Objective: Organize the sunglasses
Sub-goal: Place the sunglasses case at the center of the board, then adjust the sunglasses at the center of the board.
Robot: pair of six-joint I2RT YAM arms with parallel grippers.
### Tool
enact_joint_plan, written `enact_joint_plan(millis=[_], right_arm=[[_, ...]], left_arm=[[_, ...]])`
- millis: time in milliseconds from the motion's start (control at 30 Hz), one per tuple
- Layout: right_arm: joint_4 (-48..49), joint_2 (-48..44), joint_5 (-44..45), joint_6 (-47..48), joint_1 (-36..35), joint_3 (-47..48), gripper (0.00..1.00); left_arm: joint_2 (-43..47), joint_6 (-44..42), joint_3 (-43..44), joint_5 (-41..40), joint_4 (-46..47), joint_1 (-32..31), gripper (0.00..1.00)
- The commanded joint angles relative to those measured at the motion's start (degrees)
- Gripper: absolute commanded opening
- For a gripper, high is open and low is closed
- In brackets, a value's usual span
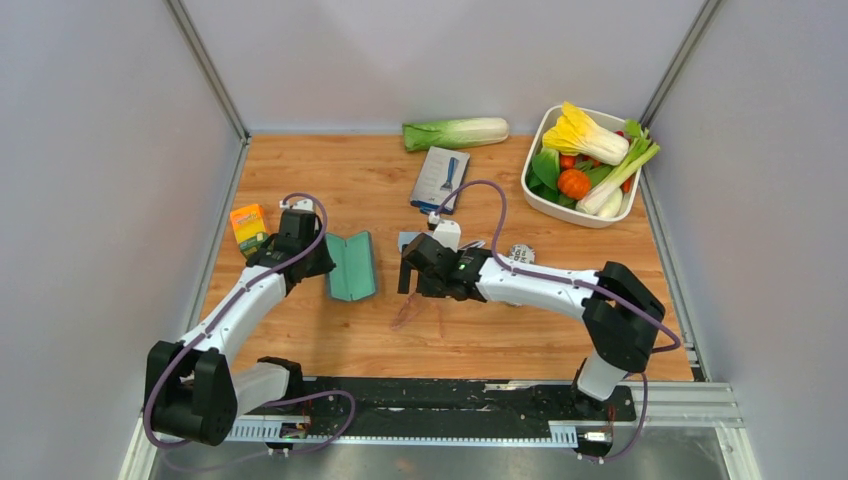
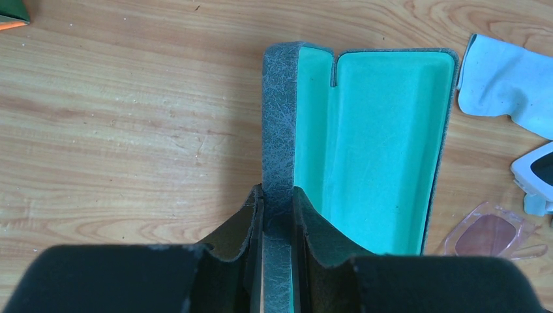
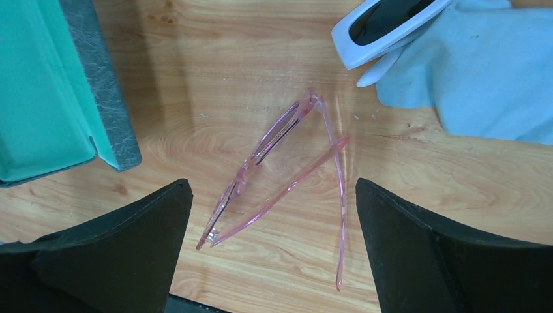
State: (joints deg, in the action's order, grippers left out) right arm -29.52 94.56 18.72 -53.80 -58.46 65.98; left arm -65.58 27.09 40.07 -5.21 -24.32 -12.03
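The sunglasses [image 3: 280,169], thin and pink with translucent lenses, lie on the wooden table with their arms partly splayed. They also show in the top view [image 1: 408,312] and at the right edge of the left wrist view [image 2: 486,235]. My right gripper [image 3: 274,186] hangs over them, open wide, a finger on each side and touching nothing. The grey case [image 2: 378,150] lies open with its teal lining up. My left gripper [image 2: 278,202] is shut on the case's grey wall midway along its left side.
A light blue cloth [image 3: 482,72] lies beside the pink pair, with a white-framed pair [image 3: 385,26] on it. At the back are a cabbage [image 1: 455,133], a flat packet [image 1: 440,178] and a white tub [image 1: 531,198] of vegetables. An orange box [image 1: 248,228] sits at the left.
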Motion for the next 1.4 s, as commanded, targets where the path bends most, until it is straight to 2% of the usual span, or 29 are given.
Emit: enact_joint_plan(millis=[0, 200, 733, 1033, 1367], right_arm=[[-0.8, 2.2, 2.19, -0.17, -1.04, 3.81, 1.0], [1.3, 3.43, 1.32, 2.91, -0.96, 2.41, 1.0], [4.11, 7.12, -0.79, 2.21, -1.13, -0.58, 0.99], [6.14, 8.53, -2.9, 0.28, -1.84, -1.81, 0.91], [7.11, 8.36, -4.22, -1.57, -2.1, -2.34, 0.66]], left_arm=[[0.46, -0.2, 0.71, 1.78, 3.31, -0.36, 0.18], [-0.07, -0.2, 0.44, 2.05, 3.4, -0.36, 0.18], [0.1, -0.37, 0.44, 1.79, 3.4, -0.27, 0.18], [0.28, -0.37, 0.44, 1.87, 3.49, -0.36, 0.18], [0.37, -0.46, 0.44, 2.31, 3.57, -0.36, 0.18]])
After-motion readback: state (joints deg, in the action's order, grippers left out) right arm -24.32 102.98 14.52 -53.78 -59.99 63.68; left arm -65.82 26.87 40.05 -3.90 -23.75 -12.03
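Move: The pink sunglasses lie almost straight beneath my open right hand, about 7 cm down, some 2 cm back and 1 cm to its left. The open sunglasses case stands roughly 6 cm ahead of that hand, 13 cm to its left and 5 cm lower, and the blue sunglasses lie about 10 cm ahead, 7 cm to the right. From my left hand the pink sunglasses are about 16 cm to the right, 7 cm back and 7 cm below. I sink my right hand about 6 cm down onto the pink sunglasses with the fingers wide open, drawing back some 2 cm over the second half of the way and tipping the wrist only slightly. Near the bottom I begin to close the fingers around the folded temples and frame, still well short of shut. My left hand stays put, keeping its pinch on the left wall of the open case. ##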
